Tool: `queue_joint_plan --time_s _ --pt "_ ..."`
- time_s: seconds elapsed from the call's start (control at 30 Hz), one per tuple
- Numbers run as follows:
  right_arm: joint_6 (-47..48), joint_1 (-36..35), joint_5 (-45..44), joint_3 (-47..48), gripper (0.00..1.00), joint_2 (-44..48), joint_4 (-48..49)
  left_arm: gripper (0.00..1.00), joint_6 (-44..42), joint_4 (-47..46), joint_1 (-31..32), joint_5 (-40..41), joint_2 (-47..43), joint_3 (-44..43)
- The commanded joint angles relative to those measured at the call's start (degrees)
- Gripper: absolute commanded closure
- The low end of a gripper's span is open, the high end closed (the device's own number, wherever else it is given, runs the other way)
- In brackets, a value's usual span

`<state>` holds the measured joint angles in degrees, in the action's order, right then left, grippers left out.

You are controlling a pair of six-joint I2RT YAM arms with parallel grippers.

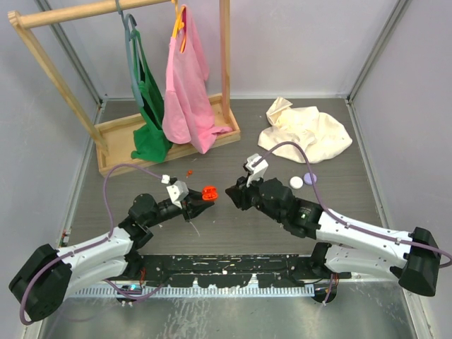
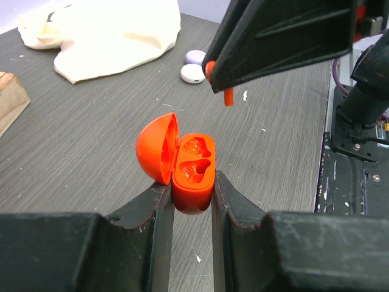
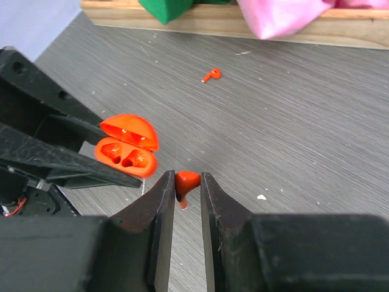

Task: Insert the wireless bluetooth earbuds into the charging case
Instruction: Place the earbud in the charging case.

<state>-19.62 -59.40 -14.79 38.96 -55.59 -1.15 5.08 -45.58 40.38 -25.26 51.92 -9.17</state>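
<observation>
The red charging case [image 2: 193, 164] hangs above the table with its lid open and both sockets empty. My left gripper [image 2: 192, 182] is shut on the case's lower body; the top view shows the case [image 1: 208, 192] at that gripper's tip. My right gripper [image 3: 187, 177] is shut on a red earbud [image 3: 187, 181], stem pointing down, just right of the case [image 3: 126, 155]. In the left wrist view that earbud's stem [image 2: 228, 96] pokes below the right gripper's fingers, above and right of the case. A second red earbud [image 3: 211, 75] lies loose on the table further back, also in the top view [image 1: 189, 171].
A white round case [image 1: 296, 182] and a lilac one [image 1: 309, 178] lie right of centre, in front of a crumpled cream cloth [image 1: 305, 131]. A wooden rack [image 1: 166, 138] with a green and a pink garment stands at the back left.
</observation>
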Motion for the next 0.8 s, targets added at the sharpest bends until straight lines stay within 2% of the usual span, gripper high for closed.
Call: queue_joint_plan --time_s 0.0,0.33,0.77 --pt "2.39 -2.65 -2.09 -3.01 0.81 1.96 14.94 1.00 -0.86 -3.68 -0.18 0.64 -0.96 0.02" --pt "5.57 -6.88 -3.51 -7.47 0.82 0.88 28.19 1.00 -1.13 -3.70 -0.13 0.66 -0.97 -0.02" --pt "6.42 -7.94 -4.47 -8.37 0.82 -4.02 34.82 1.00 -0.86 -3.66 -0.13 0.05 -1.49 0.01"
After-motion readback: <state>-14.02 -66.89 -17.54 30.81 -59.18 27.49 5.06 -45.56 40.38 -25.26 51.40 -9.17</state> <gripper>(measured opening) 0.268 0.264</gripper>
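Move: The open red charging case, held in the left fingertips, lies about 7 cm left of the right hand, which already pinches an earbud, level fore and aft and some 2 cm lower. The other red earbud lies on the table about 16 cm ahead and 16 cm left of the right hand, 20 cm below. The white case lies about 12 cm ahead and 24 cm right, also on the table. Right hand carries the earbud about 4 cm left and 3 up towards the held case, levelling its fingers. ##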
